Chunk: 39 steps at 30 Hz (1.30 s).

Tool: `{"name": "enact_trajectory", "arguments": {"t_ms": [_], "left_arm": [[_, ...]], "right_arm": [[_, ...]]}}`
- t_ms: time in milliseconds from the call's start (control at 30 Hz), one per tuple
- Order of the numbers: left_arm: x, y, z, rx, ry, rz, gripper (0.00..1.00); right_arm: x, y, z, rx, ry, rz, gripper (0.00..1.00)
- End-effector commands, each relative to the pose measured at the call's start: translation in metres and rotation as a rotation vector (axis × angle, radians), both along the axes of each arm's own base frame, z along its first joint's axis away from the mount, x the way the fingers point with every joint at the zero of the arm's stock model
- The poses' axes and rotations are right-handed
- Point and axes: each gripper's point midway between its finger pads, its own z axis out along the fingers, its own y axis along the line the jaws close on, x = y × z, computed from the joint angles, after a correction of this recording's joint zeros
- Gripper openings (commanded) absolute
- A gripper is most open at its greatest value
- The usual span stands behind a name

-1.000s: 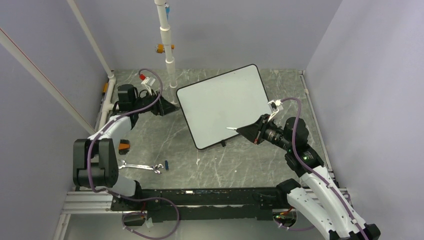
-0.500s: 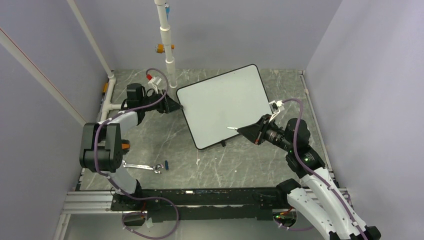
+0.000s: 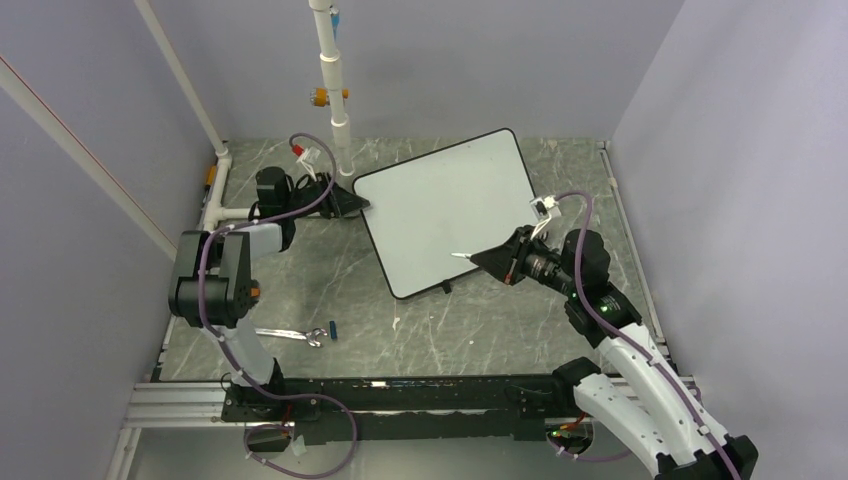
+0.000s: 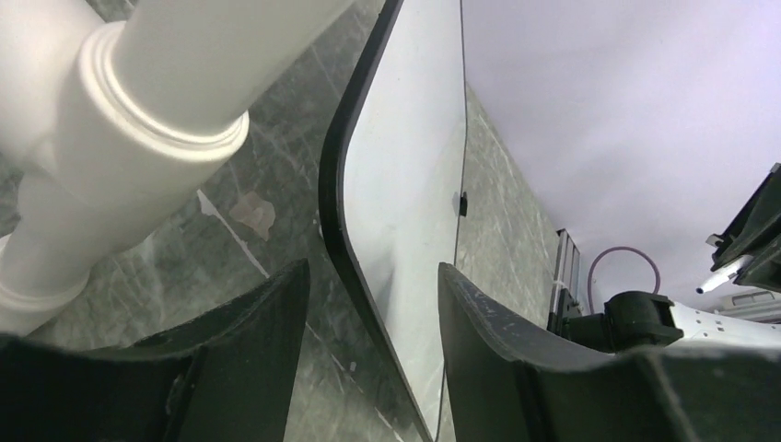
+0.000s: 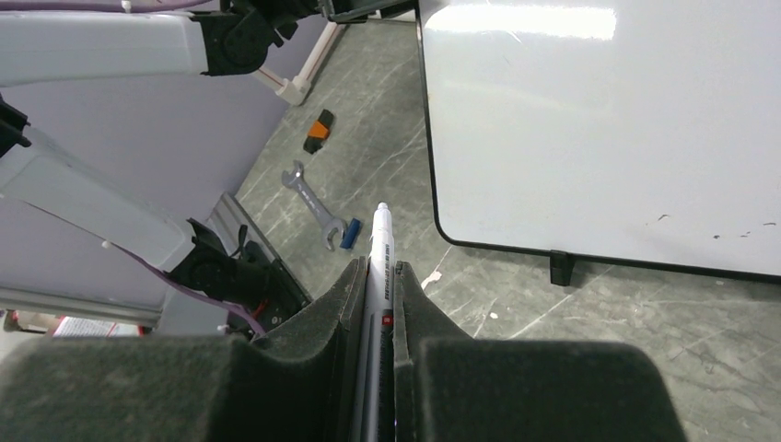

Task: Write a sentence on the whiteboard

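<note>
The whiteboard (image 3: pixel 450 210) is held up skewed above the table, its face white with no sentence in view. My left gripper (image 3: pixel 352 203) is at the board's left corner. In the left wrist view its jaws (image 4: pixel 370 272) stand open astride the whiteboard's (image 4: pixel 414 184) black rim, with a gap on each side. My right gripper (image 3: pixel 492 262) hovers over the board's near edge, shut on a white marker (image 5: pixel 380 241) whose tip points left. The whiteboard (image 5: pixel 599 138) fills the upper right of the right wrist view, with a few dark specks near its edge.
A white pipe post (image 3: pixel 335 90) rises just behind the left gripper, close beside it (image 4: pixel 138 120). A wrench (image 3: pixel 285 333) and a small blue cap (image 3: pixel 331 329) lie at the near left. An orange-and-black piece (image 5: pixel 319 131) lies by the left arm. Walls enclose the table.
My left gripper has moved right to the board's left corner and its jaws have narrowed around the rim. The right gripper with the marker has shifted slightly.
</note>
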Motion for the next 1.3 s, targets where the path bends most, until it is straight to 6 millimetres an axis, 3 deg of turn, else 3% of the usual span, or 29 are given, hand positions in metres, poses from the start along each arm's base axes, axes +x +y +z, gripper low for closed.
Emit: {"name": "enact_trajectory", "arguments": {"t_ms": [0,167,400,700,933,1100,1267], "left_arm": [[-0.003,-0.009,0.02,-0.088,-0.065,-0.042,0.56],[-0.007,-0.02,0.018,-0.08,-0.061,-0.057,0.49],[-0.009,-0.024,0.019,-0.073,-0.07,-0.067,0.23],[-0.011,-0.025,0.023,-0.075,-0.097,-0.068,0.0],[-0.009,-0.024,0.021,-0.065,-0.107,-0.06,0.0],[-0.008,-0.023,0.022,-0.06,-0.114,-0.05,0.0],[-0.008,-0.022,0.025,-0.053,-0.122,-0.042,0.0]], "right_arm": [[0.009,0.003,0.025,0.04,-0.088,-0.005,0.0],[0.015,0.007,0.028,0.058,-0.091,0.0,0.0],[0.034,0.017,0.038,0.097,-0.125,-0.004,0.0],[0.071,0.059,0.052,-0.079,-0.153,-0.092,0.0],[0.094,0.093,0.049,-0.214,-0.193,-0.164,0.0],[0.102,0.12,0.029,-0.35,-0.215,-0.212,0.0],[0.119,0.131,0.021,-0.382,-0.192,-0.254,0.0]]}}
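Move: The whiteboard's left edge, near its upper corner, is about 2 cm right and 1 cm back of the left hand, level with the open fingers. A white post rises some 6 cm ahead and 4 cm left. From the right hand, which already holds the marker, the whiteboard's left part is about 13 cm ahead, 17 cm left and 12 below; the left gripper is roughly 16 ahead and 24 left, 9 lower; the edge peg is about 5 ahead and 6 left, 22 lower. Ease the left gripper about 2 cm right onto the whiteboard's left edge, pinch it shut there and hold. Keep the marker gripped in the right hand and carry it left and forward over the board, some 17 cm in all, slow at first, then fast in an arc that rises about 4 cm and sinks back, rolling the hand's left side down some 20 degrees. ##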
